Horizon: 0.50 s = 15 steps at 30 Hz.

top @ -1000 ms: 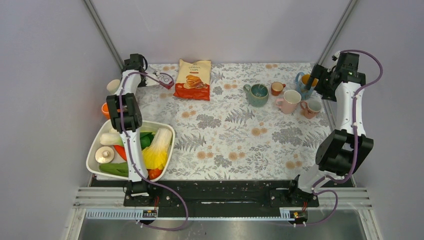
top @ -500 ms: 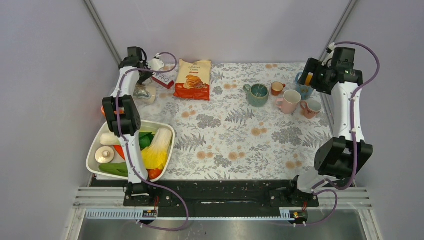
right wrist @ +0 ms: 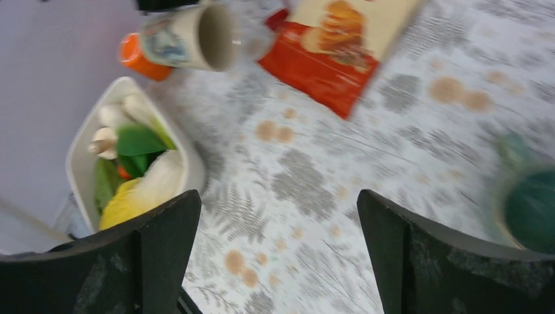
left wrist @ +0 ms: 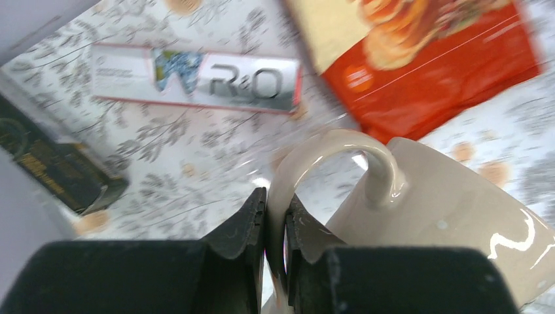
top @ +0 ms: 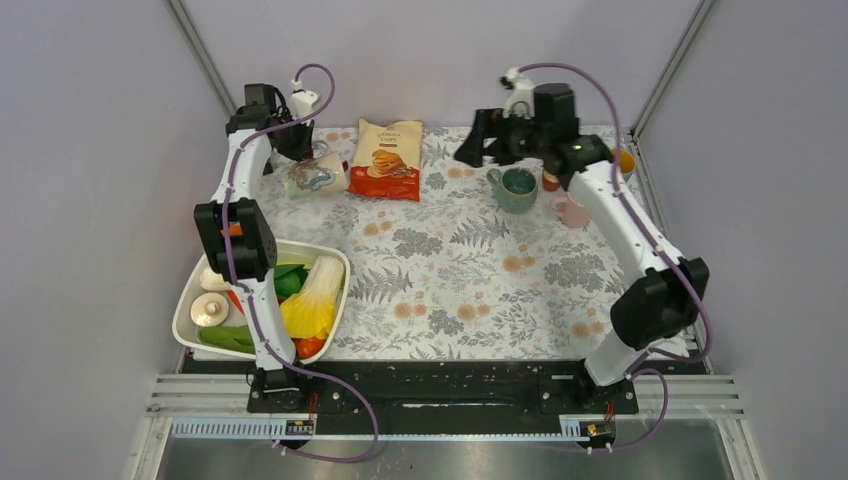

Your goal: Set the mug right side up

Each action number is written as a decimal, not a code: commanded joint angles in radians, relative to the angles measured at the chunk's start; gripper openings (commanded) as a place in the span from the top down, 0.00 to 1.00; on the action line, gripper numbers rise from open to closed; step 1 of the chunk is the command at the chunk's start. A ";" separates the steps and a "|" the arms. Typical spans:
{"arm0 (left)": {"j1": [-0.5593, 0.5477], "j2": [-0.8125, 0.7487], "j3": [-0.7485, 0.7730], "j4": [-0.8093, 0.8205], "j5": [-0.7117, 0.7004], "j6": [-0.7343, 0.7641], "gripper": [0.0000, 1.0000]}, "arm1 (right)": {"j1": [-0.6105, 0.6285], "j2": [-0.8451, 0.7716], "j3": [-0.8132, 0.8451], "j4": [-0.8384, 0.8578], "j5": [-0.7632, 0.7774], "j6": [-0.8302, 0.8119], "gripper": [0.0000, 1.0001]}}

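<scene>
The mug [top: 318, 178] is cream with a printed picture and is held tilted on its side in the air above the far left of the table, just left of the crisp bag. My left gripper [top: 300, 155] is shut on the mug's handle [left wrist: 340, 147]. In the left wrist view my left gripper [left wrist: 275, 199] pinches that loop, with the mug's body [left wrist: 445, 216] to the right. In the right wrist view the mug [right wrist: 190, 36] shows its open mouth facing right. My right gripper [top: 480, 138] hangs wide open and empty above the far middle of the table, fingers [right wrist: 278, 203] apart.
An orange crisp bag [top: 386, 160] lies at the far middle. A green mug [top: 515, 188], a small red cup [top: 550, 180] and a pink mug [top: 572, 210] stand at the far right. A white basin [top: 190, 300] of vegetables sits near left. A toothpaste box [left wrist: 196, 78] lies beyond the mug.
My left arm has swung the mug to the right, toward the crisp bag, holding its handle. My right arm has swept left from the far right corner to above the green mug.
</scene>
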<state>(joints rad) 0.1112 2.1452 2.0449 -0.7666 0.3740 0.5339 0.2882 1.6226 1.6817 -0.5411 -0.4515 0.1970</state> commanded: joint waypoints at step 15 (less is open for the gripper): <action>-0.166 -0.176 -0.006 0.047 0.544 -0.461 1.00 | 0.292 0.313 0.175 0.448 -0.231 0.087 0.01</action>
<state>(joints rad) -0.0536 2.0567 2.0201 -0.7692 0.7544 0.1822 0.5800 1.9671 1.8267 -0.1951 -0.6231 0.3519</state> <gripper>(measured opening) 0.156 0.989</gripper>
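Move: The left hand already grips the tipped mug by its handle, the mug's middle about 5 cm back, 4 cm right and 4 cm below. From it the open right gripper is some 47 cm right, 13 cm back and 15 cm higher; the chips bag is 23 cm right, 9 cm ahead, 14 cm down. From the right hand the mug lies about 44 cm left, 8 cm ahead, 19 cm down; the teal mug 17 cm right, 7 cm ahead, 26 cm down. Keeping its pinch on the handle, the left hand carries the mug about 16 cm to the right, with a rise of 6 cm and a slighter draw back, rolling some 30 degrees so that its left side drops and the mug's mouth, facing right, tips upward. The right hand, fingers wide open throughout, sweeps left to meet the mug, dipping slightly and swinging counter-clockwise, then all but stops with its fingers close in front of the mouth, no touch to be seen. ##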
